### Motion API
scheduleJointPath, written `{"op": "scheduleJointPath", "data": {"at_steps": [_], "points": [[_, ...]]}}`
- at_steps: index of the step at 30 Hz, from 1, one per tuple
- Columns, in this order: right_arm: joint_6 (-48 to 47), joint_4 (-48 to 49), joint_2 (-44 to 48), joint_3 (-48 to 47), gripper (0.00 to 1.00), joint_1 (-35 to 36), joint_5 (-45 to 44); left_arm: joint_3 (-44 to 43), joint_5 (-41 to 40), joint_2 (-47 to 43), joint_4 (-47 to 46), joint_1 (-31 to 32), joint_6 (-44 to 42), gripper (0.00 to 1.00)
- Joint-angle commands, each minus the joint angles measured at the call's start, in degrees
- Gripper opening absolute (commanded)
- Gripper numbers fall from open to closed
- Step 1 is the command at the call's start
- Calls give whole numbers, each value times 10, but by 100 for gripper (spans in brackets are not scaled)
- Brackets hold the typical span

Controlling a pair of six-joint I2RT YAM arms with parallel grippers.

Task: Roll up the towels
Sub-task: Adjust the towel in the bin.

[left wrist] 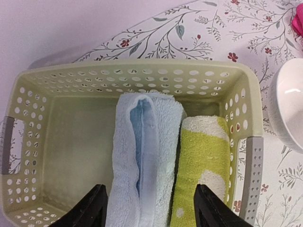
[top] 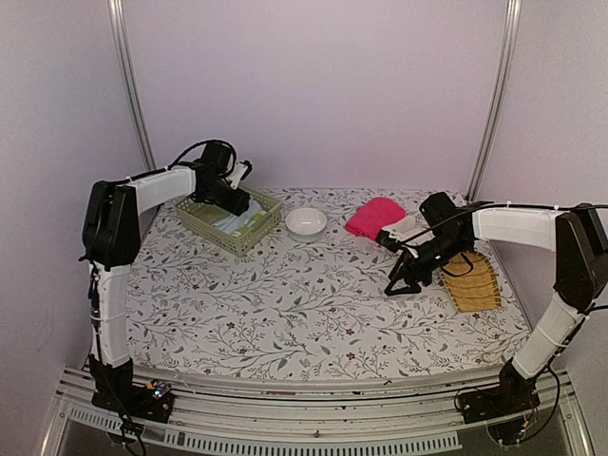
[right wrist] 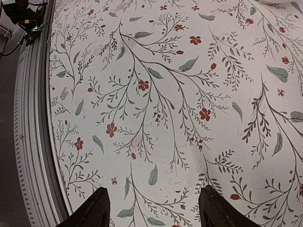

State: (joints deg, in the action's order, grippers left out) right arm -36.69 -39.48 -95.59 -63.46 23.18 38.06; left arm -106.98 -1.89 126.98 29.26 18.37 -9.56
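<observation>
Two rolled towels lie side by side in the pale green basket (left wrist: pixel 142 66): a pale blue one (left wrist: pixel 147 156) and a yellow-green-and-cream one (left wrist: pixel 201 161). My left gripper (left wrist: pixel 150 213) hovers just above them, open; its left finger is beside the blue roll, its right finger over the green one, and nothing is held. From above, that gripper (top: pixel 237 202) sits over the basket (top: pixel 249 239) at the back left. A bright pink towel (top: pixel 375 217) lies bunched at the back right. My right gripper (top: pixel 394 287) is open and empty above bare tablecloth, in front of the pink towel.
A white bowl (top: pixel 306 221) stands between basket and pink towel, close to the basket's right end (left wrist: pixel 289 109). A yellow slatted tray (top: pixel 472 281) lies under the right arm. The right wrist view shows the table's metal edge rail (right wrist: pixel 33 142) on the left.
</observation>
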Motion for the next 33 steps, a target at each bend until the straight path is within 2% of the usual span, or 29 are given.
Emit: {"op": "scheduleJointPath", "data": {"at_steps": [1, 3, 5, 6, 9, 10, 16, 22, 31, 33], "points": [[-6, -7, 0, -9, 67, -2, 5, -1, 9, -20, -15, 2, 12, 65], [-7, -7, 0, -10, 67, -2, 4, 7, 3, -30, -42, -4, 28, 62], [-6, -7, 0, -10, 67, -2, 3, 4, 10, -30, -59, -14, 55, 52], [-6, -6, 0, -10, 67, -2, 2, -5, 13, -24, -59, -19, 67, 43], [-6, -6, -1, -10, 67, -2, 0, -34, 17, 3, -59, -28, 94, 8], [-6, -6, -2, -10, 67, -2, -1, -42, 19, 14, -59, -29, 98, 1], [-7, -7, -3, -9, 67, -2, -3, -77, 55, 80, -59, -27, 115, 0], [-8, -6, -6, -8, 67, -2, -7, -70, 64, 115, -63, -11, 117, 0], [-4, -4, 6, -16, 67, -2, -11, -57, 24, 84, -67, -4, 121, 0], [4, -6, 20, -28, 67, -3, -15, -55, 16, 62, -60, -4, 122, 4]]}}
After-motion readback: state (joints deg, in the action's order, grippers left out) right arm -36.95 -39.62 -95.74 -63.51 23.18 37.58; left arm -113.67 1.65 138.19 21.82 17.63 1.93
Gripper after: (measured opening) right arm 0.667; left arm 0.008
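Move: The rolled blue towel lies right below the empty left hand, its middle about 1 cm ahead, 1 cm left and 7 cm down, with its loose flap standing up. The yellow towel is some 7 cm to the hand's right, 2 cm back. The bin's middle is about 4 cm left, the white bowl roughly 18 cm right and 2 cm back. From the right hand the blue towel lies about 28 cm ahead and 40 cm left. Up and forward first, some 3 and 4 cm, the left hand shuts its empty fingers over the bin and tips its left side down about 10 degrees. Then it drops roughly 8 cm, easing right, and sets the closed fingertips down on the blue roll by the loose flap near its far end, pressing there. ##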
